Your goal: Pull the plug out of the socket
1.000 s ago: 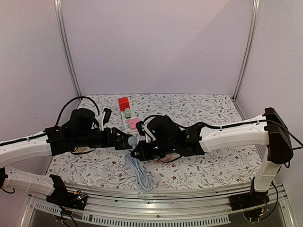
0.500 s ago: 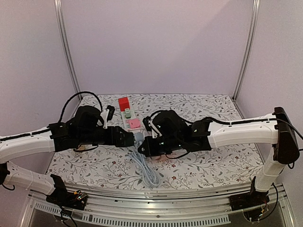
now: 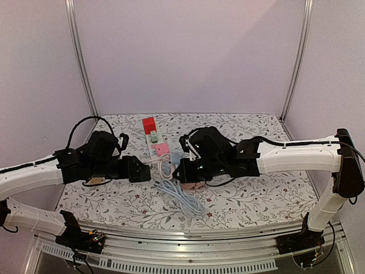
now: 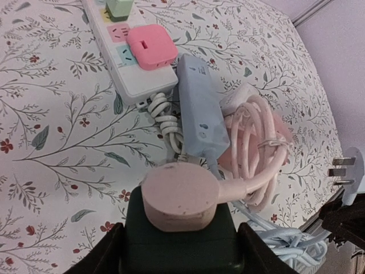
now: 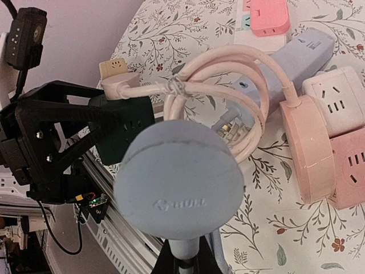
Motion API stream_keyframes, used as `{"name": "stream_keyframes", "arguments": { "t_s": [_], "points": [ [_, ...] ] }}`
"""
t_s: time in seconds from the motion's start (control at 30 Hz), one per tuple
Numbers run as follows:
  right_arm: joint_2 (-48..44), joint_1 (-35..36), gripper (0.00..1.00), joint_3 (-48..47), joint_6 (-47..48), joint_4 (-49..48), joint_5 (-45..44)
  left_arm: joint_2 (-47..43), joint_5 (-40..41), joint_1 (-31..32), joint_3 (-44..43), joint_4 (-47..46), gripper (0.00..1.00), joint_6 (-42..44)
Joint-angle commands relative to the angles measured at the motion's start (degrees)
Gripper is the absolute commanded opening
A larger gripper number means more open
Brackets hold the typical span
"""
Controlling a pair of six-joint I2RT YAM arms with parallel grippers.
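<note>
My left gripper (image 4: 179,261) is shut on a dark green socket block (image 4: 177,240). A round pink plug (image 4: 179,197) rests on the block, its pink cable (image 4: 259,142) coiled beside it. My right gripper (image 5: 183,261) is shut on the neck of a round blue plug (image 5: 179,180). That blue plug (image 4: 348,171) hangs clear of the green block (image 5: 122,128), its three prongs bare. In the top view the left gripper (image 3: 142,171) and right gripper (image 3: 181,169) stand a short way apart above the cables.
A white power strip (image 4: 128,74) carries a pink adapter (image 4: 151,47) and a green one (image 4: 120,7). A blue power strip (image 4: 197,103) lies beside it. A round pink socket (image 5: 305,148) and cube sockets (image 5: 336,103) lie right. Blue cable (image 3: 185,200) trails toward the front rail.
The two grippers have drawn apart. The right one moved right and back with the blue plug, the left one pulled back to the left. The blue cable shifted right.
</note>
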State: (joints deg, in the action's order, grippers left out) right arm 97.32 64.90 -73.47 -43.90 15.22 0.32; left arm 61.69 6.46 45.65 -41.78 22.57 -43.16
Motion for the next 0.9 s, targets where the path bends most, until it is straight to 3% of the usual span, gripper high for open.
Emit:
{"name": "stream_keyframes", "arguments": {
  "t_s": [0.0, 0.5, 0.87],
  "points": [
    [-1.34, -0.20, 0.00, -0.89, 0.51, -0.95, -1.02, -1.33, -3.35, -2.05, 0.14, -2.07, 0.08, -3.54],
    [-12.93, -0.09, 0.00, 5.62, 2.45, 3.19, -3.55, 1.80, -13.61, -9.91, -8.53, -9.18, 0.09, -7.25],
    [-19.21, -0.13, 0.00, 2.19, 7.60, 1.95, 3.45, 9.65, -16.53, -10.66, -12.74, -11.13, 0.09, -5.61]
  ]
}}
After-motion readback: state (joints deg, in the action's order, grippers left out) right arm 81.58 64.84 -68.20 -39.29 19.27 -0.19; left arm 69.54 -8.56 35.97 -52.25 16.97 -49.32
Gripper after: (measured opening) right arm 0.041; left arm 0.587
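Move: The blue plug, already out and in the right gripper, lies about 10 cm right of the left hand, 1 cm ahead, level with it. On the table, some 13 cm lower, the strip's pink plug is 15 cm ahead and 6 right, the grey bar 11 ahead and 10 right. From the right hand, the black socket is level, 12 cm left; the pink round block is 4 ahead, 4 right, 15 below. Carry the blue plug clear with the right gripper: draw it right, away from the black socket, then lift it, about 7 cm up and 5 cm right in all, easing slightly back. Meanwhile raise the left gripper up and forward, roughly 5 cm each, drifting a little right and rolling some 15 degrees, left side dipping. Keep both grips shut on socket and plug. ##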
